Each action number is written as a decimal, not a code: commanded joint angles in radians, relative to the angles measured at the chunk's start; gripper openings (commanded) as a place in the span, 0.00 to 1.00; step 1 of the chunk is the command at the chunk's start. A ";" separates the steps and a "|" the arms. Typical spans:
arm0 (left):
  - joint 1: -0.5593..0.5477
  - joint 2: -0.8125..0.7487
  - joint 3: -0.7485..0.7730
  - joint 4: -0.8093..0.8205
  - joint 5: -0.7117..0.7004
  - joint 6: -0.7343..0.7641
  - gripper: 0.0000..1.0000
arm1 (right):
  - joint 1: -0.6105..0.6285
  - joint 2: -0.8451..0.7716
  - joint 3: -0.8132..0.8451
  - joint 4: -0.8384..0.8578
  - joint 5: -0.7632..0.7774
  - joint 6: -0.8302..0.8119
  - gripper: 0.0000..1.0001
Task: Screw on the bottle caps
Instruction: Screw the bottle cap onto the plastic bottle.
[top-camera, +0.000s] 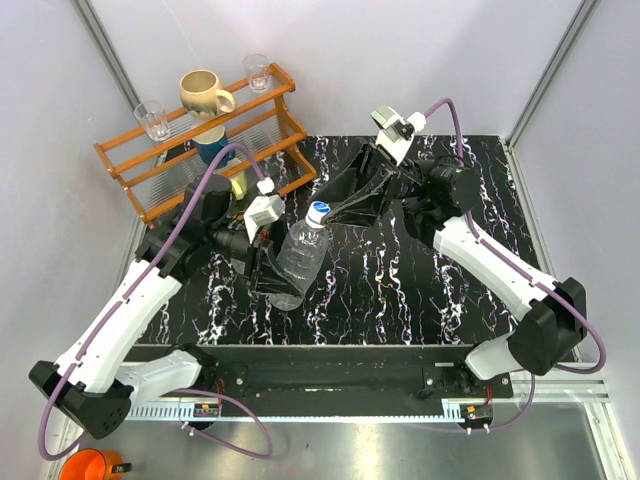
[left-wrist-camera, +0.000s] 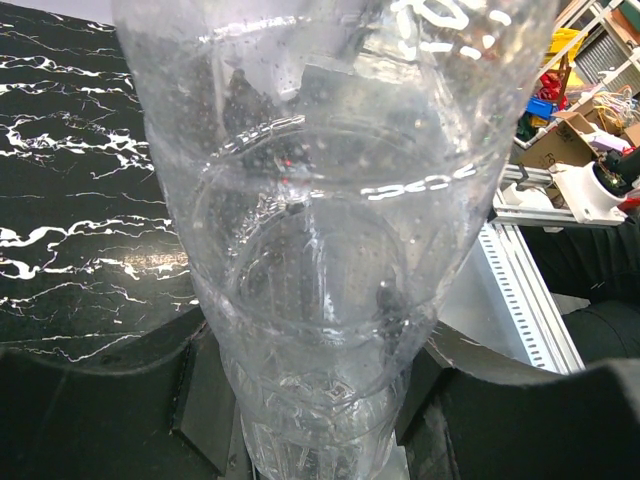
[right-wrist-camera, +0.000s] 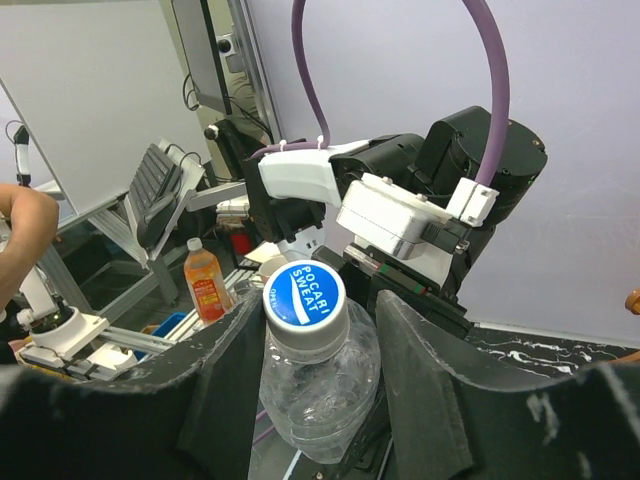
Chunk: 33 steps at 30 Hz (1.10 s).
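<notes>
My left gripper (top-camera: 270, 272) is shut on the lower body of a clear ribbed bottle (top-camera: 298, 255) and holds it tilted above the black table, neck toward the right arm. In the left wrist view the bottle (left-wrist-camera: 320, 200) fills the frame, with the left gripper (left-wrist-camera: 315, 410) pressed on both its sides. A white cap with a blue top (right-wrist-camera: 304, 295) sits on the neck. My right gripper (right-wrist-camera: 318, 305) straddles this cap: the left finger (right-wrist-camera: 215, 370) lies against it, and a gap remains at the right finger (right-wrist-camera: 430, 370). In the top view the right gripper (top-camera: 338, 212) sits at the cap (top-camera: 317, 211).
An orange wooden rack (top-camera: 270, 125) stands at the back left with a cream mug (top-camera: 204, 94) and two drinking glasses (top-camera: 153, 119) on it, and a blue cup (top-camera: 212, 150) under it. The black marble table (top-camera: 400, 290) ends at grey walls.
</notes>
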<state>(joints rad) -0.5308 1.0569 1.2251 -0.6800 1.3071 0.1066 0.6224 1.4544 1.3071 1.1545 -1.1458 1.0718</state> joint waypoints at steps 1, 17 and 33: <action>0.002 -0.009 0.033 0.054 0.021 0.013 0.00 | 0.011 -0.022 0.041 0.011 -0.003 -0.015 0.53; 0.003 0.005 0.094 0.030 -0.261 0.065 0.00 | 0.034 -0.101 -0.032 -0.310 0.044 -0.228 0.15; 0.008 0.011 0.119 0.060 -0.817 0.110 0.00 | 0.206 -0.143 0.087 -1.076 0.475 -0.650 0.00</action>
<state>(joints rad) -0.5316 1.0538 1.3014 -0.7448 0.7681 0.2153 0.7078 1.2984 1.3434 0.3527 -0.7605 0.4694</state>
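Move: The blue-topped cap already sits on the bottle mouth between the right hand's open fingers, within about 1 cm of the hand point and level with it. The bottle's middle is about 9 cm below that hand, 4 cm back and 2 cm left; the wooden rack's middle is roughly 15 cm ahead, 25 cm left and 25 cm lower. From the left hand, which already holds the bottle low down, the cap is about 14 cm up, 7 cm ahead and 3 cm right. Holding almost still, the right hand first closes its fingers and pinches the cap. Then both hands swing forward in opposite turns: the right goes about 5 cm forward and left while turning some 25 degrees clockwise; the left, keeping its grip on the bottle, goes about 8 cm forward, sinks slightly, turns about as far counter-clockwise and tilts, twisting bottle and cap against each other. ##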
